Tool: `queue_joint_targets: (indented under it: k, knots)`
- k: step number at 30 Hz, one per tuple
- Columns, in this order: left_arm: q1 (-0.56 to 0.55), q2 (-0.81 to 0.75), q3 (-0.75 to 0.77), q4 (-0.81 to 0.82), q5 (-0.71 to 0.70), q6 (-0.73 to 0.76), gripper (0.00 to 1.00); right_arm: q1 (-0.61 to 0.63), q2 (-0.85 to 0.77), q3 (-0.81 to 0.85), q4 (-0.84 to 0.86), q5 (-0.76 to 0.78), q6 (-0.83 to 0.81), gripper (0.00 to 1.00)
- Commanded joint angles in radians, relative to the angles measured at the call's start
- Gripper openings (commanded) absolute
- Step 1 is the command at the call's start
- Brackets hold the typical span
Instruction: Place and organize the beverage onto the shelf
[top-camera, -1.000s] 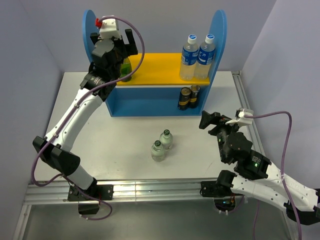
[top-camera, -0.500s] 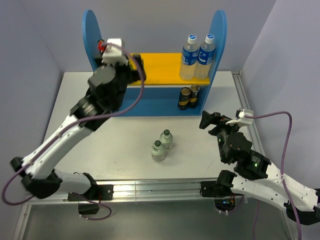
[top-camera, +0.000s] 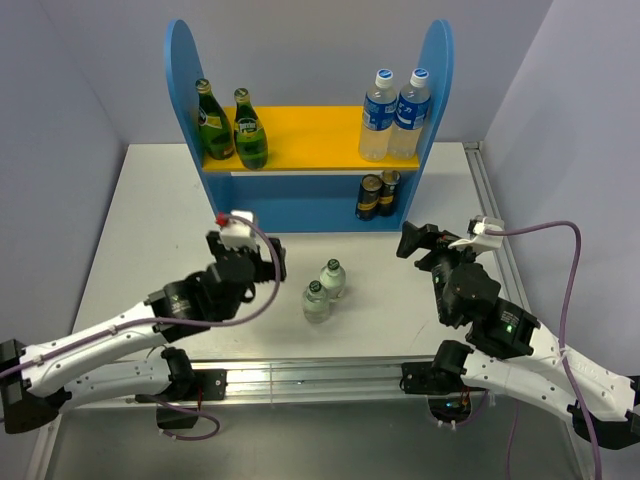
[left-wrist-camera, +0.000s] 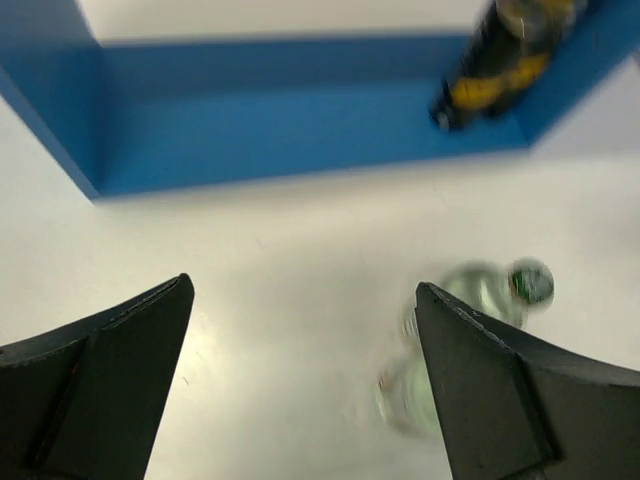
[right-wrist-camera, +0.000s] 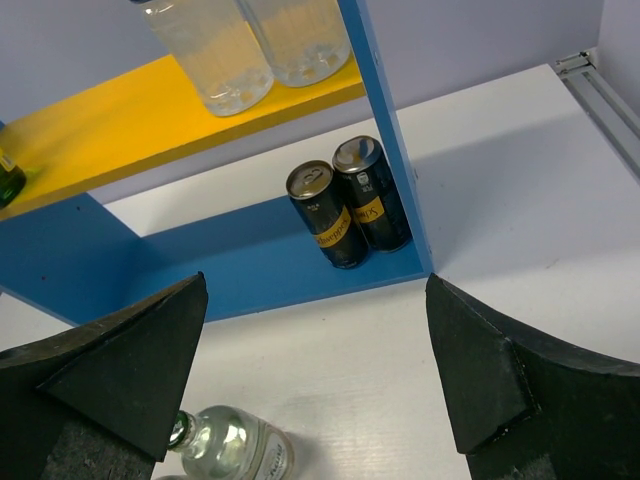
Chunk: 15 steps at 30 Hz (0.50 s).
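The shelf (top-camera: 300, 210) stands at the back of the table. Its yellow upper board (top-camera: 310, 135) carries two green bottles (top-camera: 232, 125) on the left and two clear blue-capped water bottles (top-camera: 395, 115) on the right. Two dark cans (top-camera: 378, 195) stand on its lower level, right. On the table are two small clear green-capped bottles (top-camera: 325, 290), blurred in the left wrist view (left-wrist-camera: 490, 290). My left gripper (top-camera: 247, 258) (left-wrist-camera: 303, 290) hangs open just left of them, holding nothing. Open and empty too, my right gripper (top-camera: 430, 243) (right-wrist-camera: 315, 280) faces the cans (right-wrist-camera: 350, 205).
A metal rail (top-camera: 300, 380) runs along the near table edge by the arm bases. Another rail (top-camera: 490, 200) borders the right side. Purple-grey walls close in the back and both sides. One small bottle (right-wrist-camera: 225, 445) lies low between the right gripper's fingers in its wrist view.
My left arm has drawn back from the shelf's upper left and dropped low over the table beside the small bottles. Both green bottles now show uncovered. The right arm has not moved.
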<state>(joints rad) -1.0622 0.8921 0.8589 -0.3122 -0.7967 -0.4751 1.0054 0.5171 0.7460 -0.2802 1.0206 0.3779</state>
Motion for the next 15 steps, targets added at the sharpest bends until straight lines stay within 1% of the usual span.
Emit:
queue_joint_targets:
  k: [1,2,5,8,11,15]
  knots:
    - [-0.093,-0.018,-0.082,0.068,0.022,-0.14,0.99,0.002,0.008,0.004,0.009,0.029,0.018,0.96]
    - [-0.138,-0.013,-0.113,0.082,0.019,-0.149,0.99,0.002,0.008,0.007,0.0,0.032,0.019,0.96]
    - [-0.215,0.016,-0.142,0.114,0.01,-0.18,0.99,0.004,0.006,0.009,-0.005,0.032,0.021,0.96]
    - [-0.264,0.068,-0.143,0.131,0.002,-0.198,0.99,0.004,0.001,0.006,-0.001,0.03,0.018,0.96]
    - [-0.295,0.129,-0.139,0.174,0.013,-0.197,0.99,0.002,0.009,0.01,-0.004,0.03,0.019,0.96]
    - [-0.301,0.197,-0.127,0.216,0.037,-0.192,0.99,0.004,0.009,0.01,-0.005,0.032,0.018,0.96]
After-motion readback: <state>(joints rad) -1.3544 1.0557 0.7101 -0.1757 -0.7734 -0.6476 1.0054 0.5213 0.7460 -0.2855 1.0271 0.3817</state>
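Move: The nearer clear bottle stands on the table about 13 cm to the left hand's right, some 6 cm back towards the base and about 17 cm below the empty open fingers. The other clear bottle is right beside it, some 5 cm farther out and 4 cm more to the right. The two black cans on the lower shelf lie roughly 20 cm ahead of the left hand and 26 cm to its right. From the right hand the nearer bottle is about 22 cm left, 5 cm back and 22 cm down. The nearer clear bottle is approached by the left hand, which comes down, right and back about 14 cm in all, sinking fastest at first and then easing into a mostly rightward glide. The wrist turns some 15 degrees clockwise and tips down slightly; the fingers stay wide open and end close to the bottle's cap, just short of straddling the neck. ##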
